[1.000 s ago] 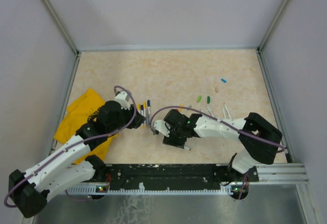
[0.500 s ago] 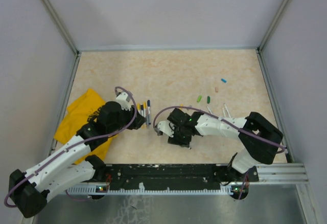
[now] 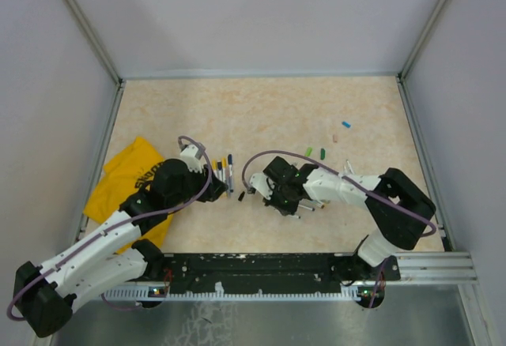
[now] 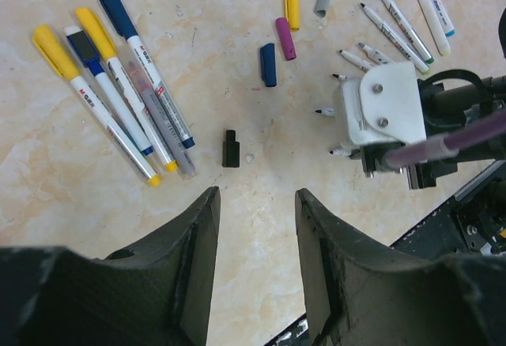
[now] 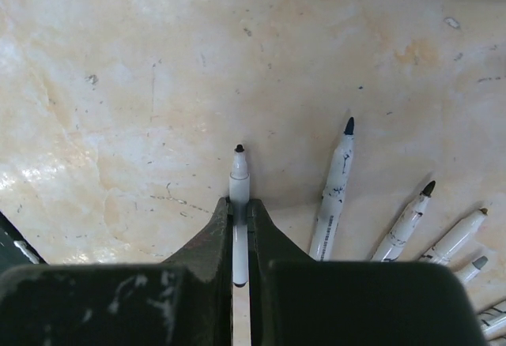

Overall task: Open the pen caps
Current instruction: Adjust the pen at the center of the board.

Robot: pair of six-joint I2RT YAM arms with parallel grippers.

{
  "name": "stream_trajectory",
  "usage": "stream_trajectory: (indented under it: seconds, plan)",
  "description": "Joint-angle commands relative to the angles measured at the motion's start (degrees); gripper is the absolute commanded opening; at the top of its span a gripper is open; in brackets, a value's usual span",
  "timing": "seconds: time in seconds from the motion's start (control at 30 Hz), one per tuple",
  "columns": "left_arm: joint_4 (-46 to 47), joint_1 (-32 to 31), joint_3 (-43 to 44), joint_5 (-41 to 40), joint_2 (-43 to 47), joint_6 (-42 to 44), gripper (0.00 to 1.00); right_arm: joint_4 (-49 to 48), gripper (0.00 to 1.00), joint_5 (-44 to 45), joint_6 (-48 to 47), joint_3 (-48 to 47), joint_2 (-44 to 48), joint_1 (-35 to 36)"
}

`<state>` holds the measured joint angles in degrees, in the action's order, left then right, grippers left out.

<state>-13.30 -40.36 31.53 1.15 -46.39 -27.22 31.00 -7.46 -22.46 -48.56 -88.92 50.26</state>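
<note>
My right gripper [image 5: 239, 204] is shut on an uncapped white pen [image 5: 239, 180] lying on the table, its black tip poking out past the fingertips. Several more uncapped pens [image 5: 332, 192] lie fanned out just to its right. In the top view this gripper [image 3: 257, 194] points left, with a small black cap [image 3: 241, 196] just beyond it. My left gripper [image 4: 257, 200] hovers open and empty over bare table, short of that black cap [image 4: 230, 148]. Several capped pens [image 4: 118, 85] lie ahead to its left. Loose blue [image 4: 268, 65], purple [image 4: 284, 38], yellow [image 4: 292, 9] and grey [image 4: 322, 1] caps lie farther off.
A yellow cloth [image 3: 126, 180] lies at the table's left edge beside the left arm. Two green caps [image 3: 316, 153], a blue one [image 3: 345, 124] and a pale one [image 3: 335, 137] are scattered at the right. Metal frame rails [image 3: 419, 148] border the table.
The right gripper has gone from open to shut on the uncapped pen and shifted slightly away from the near edge. The left arm has barely moved.
</note>
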Motion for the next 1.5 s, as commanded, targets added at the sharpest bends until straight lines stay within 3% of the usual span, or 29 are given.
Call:
stream_trajectory:
  seconds: [0.0,0.23,0.4,0.53,0.63,0.87,1.07,1.17,1.2,1.47]
  plan:
    - [2.88,0.10,-0.86,1.43,-0.02,-0.48,0.48,-1.08,0.00,-0.02,4.96,-1.35,-2.13,-2.31]
    - [3.14,0.10,-1.03,1.56,0.04,-0.81,0.47,-3.95,0.00,-3.59,15.42,-3.55,-3.05,-2.65]
    - [3.99,0.10,-1.93,1.84,0.32,-1.48,0.47,-8.23,0.00,1.64,29.66,-4.49,-4.10,-1.43]
    - [4.32,0.10,-2.26,2.01,0.33,-1.74,0.47,-7.09,0.00,4.21,34.53,-6.57,-7.62,-0.08]
    - [4.12,0.10,-1.98,2.10,0.49,-1.76,0.47,-5.31,0.00,4.15,34.74,-7.90,-10.14,-0.05]
    - [3.55,0.10,-2.15,1.83,1.26,-1.71,0.47,-5.69,0.13,4.98,32.48,-7.56,-9.74,-0.05]
    - [3.20,0.10,-2.18,1.74,1.89,-1.61,0.47,-5.84,0.18,6.91,30.86,-7.67,-9.21,-0.07]
    - [3.11,0.10,-2.25,1.69,2.05,-1.53,0.47,-5.96,0.24,7.02,29.64,-7.66,-7.83,-0.01]
    - [3.03,0.10,-2.29,1.74,2.07,-1.52,0.47,-6.07,0.31,7.08,29.32,-7.53,-7.27,-0.07]
    - [3.10,0.10,-1.83,2.18,2.16,-1.44,0.47,-6.74,0.33,7.35,27.70,-6.90,-3.12,-0.06]
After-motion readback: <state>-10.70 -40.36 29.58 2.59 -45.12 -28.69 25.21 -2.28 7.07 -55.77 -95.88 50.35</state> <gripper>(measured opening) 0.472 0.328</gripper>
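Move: The right hand already has the uncapped pen pinched at table height. The bare spot it is taken to lies about 5 cm to its left and 2 cm ahead. Beyond that are the black cap, some 15 cm left and 5 cm ahead of the hand, and the blue cap, 8 cm left and 10 cm ahead. The nearest loose pen lies 4 cm right and 3 cm ahead. From the left hand the spot is roughly 15 cm right, 5 cm back and 13 cm below. Still pinching the uncapped pen, the right hand slides it along the board about 5 cm to the left and a little forward, towards the black cap, swinging it some 30 degrees clockwise on the way. There it stops, opens its fingers about a third to let go, and eases barely a centimetre farther forward. ##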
